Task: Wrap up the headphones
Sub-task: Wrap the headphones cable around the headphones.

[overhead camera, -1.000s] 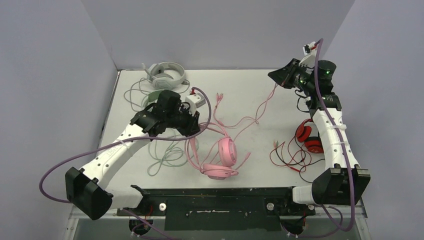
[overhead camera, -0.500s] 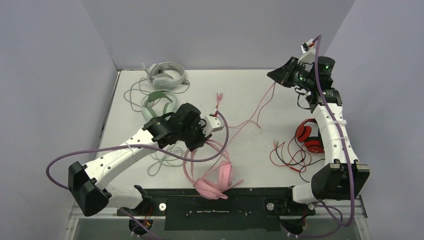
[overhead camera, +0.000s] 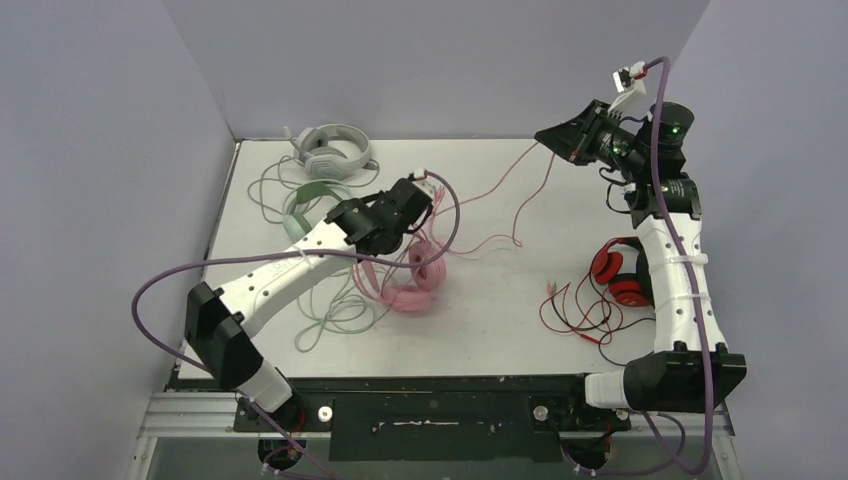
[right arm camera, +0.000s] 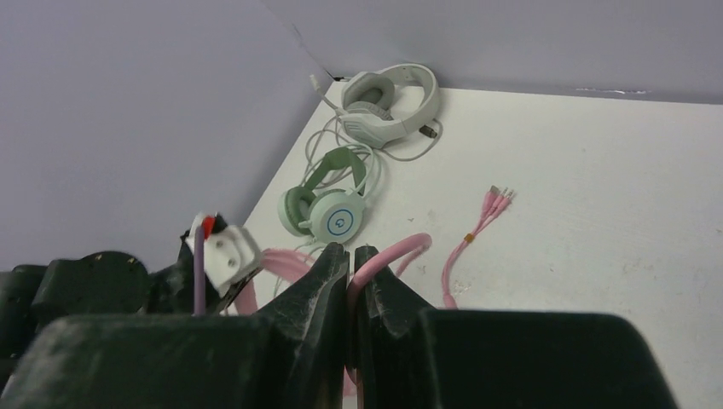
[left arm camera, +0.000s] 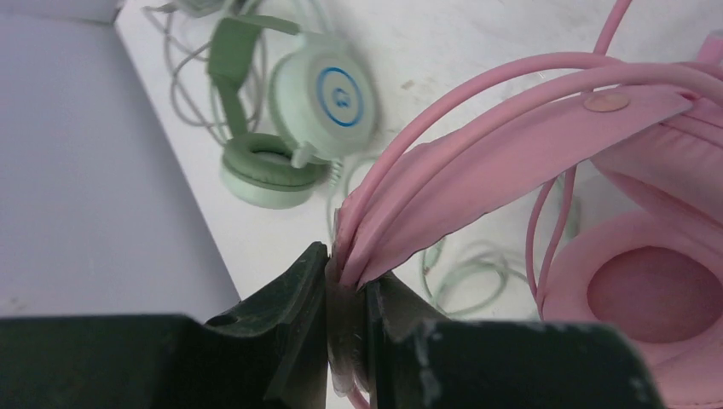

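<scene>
My left gripper [overhead camera: 405, 222] [left arm camera: 346, 274] is shut on the headband of the pink headphones [overhead camera: 416, 282] [left arm camera: 520, 141], whose cups hang below it over the table's middle left. The thin pink cable [overhead camera: 512, 205] [right arm camera: 399, 250] runs from them up to my right gripper [overhead camera: 548, 138] [right arm camera: 351, 257], which is raised at the back right and shut on it. Its plug ends [right arm camera: 496, 199] lie on the table. The mint green headphones [overhead camera: 306, 206] [left arm camera: 328, 95] [right arm camera: 331, 210] lie just left of the pink ones. The pale grey-white headphones [overhead camera: 331, 150] [right arm camera: 390, 95] sit in the back left corner.
A red headset [overhead camera: 612, 270] with tangled red and black cables [overhead camera: 577, 316] lies beside the right arm. Pale green and white cable loops [overhead camera: 330, 312] spread along the left side. Grey walls close off the left, back and right of the table [overhead camera: 480, 330].
My left gripper has carried the pink headphones from the front edge back towards the table's middle left. My right gripper has risen and moved slightly back, still on the cable.
</scene>
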Available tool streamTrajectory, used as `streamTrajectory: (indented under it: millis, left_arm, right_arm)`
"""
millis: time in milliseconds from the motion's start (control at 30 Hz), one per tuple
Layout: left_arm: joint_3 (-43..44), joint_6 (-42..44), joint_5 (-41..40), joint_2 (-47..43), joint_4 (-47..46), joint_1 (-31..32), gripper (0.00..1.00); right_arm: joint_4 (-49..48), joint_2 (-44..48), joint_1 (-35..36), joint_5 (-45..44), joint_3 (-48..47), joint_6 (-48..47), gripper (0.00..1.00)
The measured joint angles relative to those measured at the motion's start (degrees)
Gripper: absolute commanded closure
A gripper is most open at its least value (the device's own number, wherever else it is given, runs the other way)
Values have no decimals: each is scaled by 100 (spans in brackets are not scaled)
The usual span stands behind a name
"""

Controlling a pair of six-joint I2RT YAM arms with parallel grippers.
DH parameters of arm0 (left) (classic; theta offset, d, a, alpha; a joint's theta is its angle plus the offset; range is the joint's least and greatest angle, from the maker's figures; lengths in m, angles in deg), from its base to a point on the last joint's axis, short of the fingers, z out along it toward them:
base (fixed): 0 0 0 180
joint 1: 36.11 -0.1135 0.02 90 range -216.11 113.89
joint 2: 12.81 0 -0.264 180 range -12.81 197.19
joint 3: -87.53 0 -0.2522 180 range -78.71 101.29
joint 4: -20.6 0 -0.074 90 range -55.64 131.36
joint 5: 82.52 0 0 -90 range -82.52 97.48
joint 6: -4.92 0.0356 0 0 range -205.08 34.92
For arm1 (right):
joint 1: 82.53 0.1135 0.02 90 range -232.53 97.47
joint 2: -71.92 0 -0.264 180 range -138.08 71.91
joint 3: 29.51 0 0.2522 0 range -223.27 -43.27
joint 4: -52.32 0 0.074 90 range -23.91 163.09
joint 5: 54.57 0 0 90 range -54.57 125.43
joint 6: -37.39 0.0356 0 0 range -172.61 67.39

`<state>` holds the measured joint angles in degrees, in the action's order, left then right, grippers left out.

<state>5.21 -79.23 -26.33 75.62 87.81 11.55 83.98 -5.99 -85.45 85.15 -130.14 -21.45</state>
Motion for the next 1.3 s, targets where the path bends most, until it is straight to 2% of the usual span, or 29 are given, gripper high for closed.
streamTrajectory:
  millis: [100, 233, 400, 467, 700, 800, 1100, 1300]
  left_arm:
    - [715, -595, -785, 496, 164, -199, 100]
    - [1690, -1453, -1139, 1169, 254, -796, 100]
    - [2055, -2358, -1429, 1429, 26, -1283, 100]
    - [2116, -2730, -1268, 1471, -48, -1432, 100]
    - [2122, -4107, 269, 1528, -831, -2553, 100]
    - [2201, -4444, 538, 1567, -984, -2769, 100]
    - [2245, -5180, 1598, 1696, -1384, -2907, 100]
    - [2251, -5482, 2138, 1790, -1521, -2909, 100]
  right_arm:
    - [20, 184, 0, 162, -31, 48, 100]
    - [52, 546, 2, 402, -59, 107, 100]
    - [249, 929, 105, 621, -76, 111, 100]
    - [278, 1082, 212, 688, -15, 125, 100]
    - [490, 1788, 754, 774, 916, 122, 100]
    - [603, 1943, 933, 780, 1292, 96, 100]
    - [761, 2503, 1521, 949, 2302, -216, 100]
    - [782, 2516, 2334, 761, 2686, -367, 100]
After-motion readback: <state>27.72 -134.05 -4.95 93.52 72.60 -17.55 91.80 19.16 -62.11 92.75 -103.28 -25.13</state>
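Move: The pink headphones hang by their headband from the left fingers, their middle about 6 cm right, 1 cm back and 3 below; the green headphones lie some 27 cm ahead, 10 left and 17 below, the green cable about 9 ahead, 3 left and 20 below. From the right hand, pinching the pink cable, the pink headphones are roughly 7 cm back, 22 left and 23 below, the pink plugs 27 ahead, 14 left and 40 below. Left hand swings the pink headphones 20 cm forward, rolling them; right draws the held cable 20 cm back-left, then down. ##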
